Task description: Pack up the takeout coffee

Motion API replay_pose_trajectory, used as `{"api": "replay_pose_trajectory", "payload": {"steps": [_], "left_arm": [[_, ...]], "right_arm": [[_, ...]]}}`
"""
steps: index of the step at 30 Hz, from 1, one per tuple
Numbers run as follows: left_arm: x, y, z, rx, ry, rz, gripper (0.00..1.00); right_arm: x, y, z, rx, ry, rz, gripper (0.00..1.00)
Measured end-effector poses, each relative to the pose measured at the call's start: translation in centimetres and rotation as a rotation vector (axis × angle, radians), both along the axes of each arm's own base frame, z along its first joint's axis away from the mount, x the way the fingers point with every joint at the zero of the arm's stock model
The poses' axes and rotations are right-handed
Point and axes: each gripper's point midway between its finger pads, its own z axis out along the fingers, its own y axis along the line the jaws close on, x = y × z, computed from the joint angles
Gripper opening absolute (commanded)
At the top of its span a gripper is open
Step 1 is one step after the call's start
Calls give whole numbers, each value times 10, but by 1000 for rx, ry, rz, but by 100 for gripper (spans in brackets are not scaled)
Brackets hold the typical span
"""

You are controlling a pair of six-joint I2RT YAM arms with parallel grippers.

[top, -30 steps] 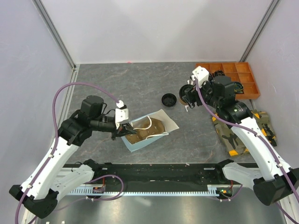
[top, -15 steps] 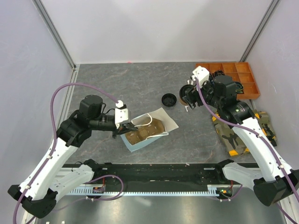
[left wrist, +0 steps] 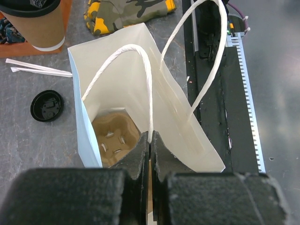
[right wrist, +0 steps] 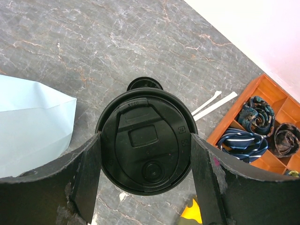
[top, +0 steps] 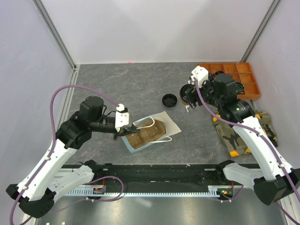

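The takeout coffee, a tan cup with a black lid, sits between the fingers of my right gripper, which is shut on its sides. In the top view the cup is right of centre, near the orange tray. My left gripper is shut on a white handle of the light-blue paper bag and holds its mouth open. The bag leans open on the table with the tan pulp carrier inside. My left gripper is at the bag's left end.
A loose black lid lies between the bag and the cup; it also shows in the left wrist view. Two white stirrers lie by the orange tray of rolled ties. A camouflage cloth lies at the right.
My left gripper has shifted slightly with the bag handle, and the bag's mouth stands wider, showing more of the carrier. The right gripper and cup have hardly moved.
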Motion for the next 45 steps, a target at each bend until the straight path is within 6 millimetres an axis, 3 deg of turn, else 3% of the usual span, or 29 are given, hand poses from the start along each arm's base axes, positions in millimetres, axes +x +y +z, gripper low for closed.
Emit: {"api": "replay_pose_trajectory", "payload": {"steps": [5,10,13,19,27,30,38,45], "left_arm": [[1,0,0,0,1,4,2],[14,-5,-2,1,55,77,2],[26,-8,-6,9,109,135,2],[59,-7,-12,30,165,309,2],[95,15,-3,-27,247,510,2],[95,17,1,-55,268,512,2],[73,15,10,-109,254,428,2],[77,14,5,-128,344,462,2]], "right_arm": [[-1,1,1,0,5,6,56],[-1,7,20,34,-12,29,54],[-5,14,35,69,-31,63,53],[-16,22,40,104,-17,121,52],[-24,30,47,147,-15,167,52],[-23,33,57,170,-26,176,52],[-13,45,100,243,-110,210,52],[-20,63,127,332,-117,281,52]]}}
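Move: The left fingers are shut on one of the paper bag's handles. The middle of the bag lies about 10 cm to their right, some 4 cm ahead and 12 cm below. The right hand already holds the lidded coffee cup in the air; from it the bag is roughly 14 cm back, 15 cm to the left and 12 cm lower. The spare lid lies about 8 cm ahead and 7 cm left of the right hand, the white straws 11 cm ahead and 4 cm right, both some 17 cm below. Keeping the bag handle pinched, the left hand pulls it forward, away from the robot, for nearly 10 cm and then eases back a couple, turning some 25 degrees counter-clockwise and tipping down as it swings the bag's mouth round with it. Meanwhile the right hand keeps its grip around the cup's lid end and lifts it about 13 cm, bringing it some 6 cm left, to the bag's side, and slightly back, while its wrist rolls left side up and turns counter-clockwise. ##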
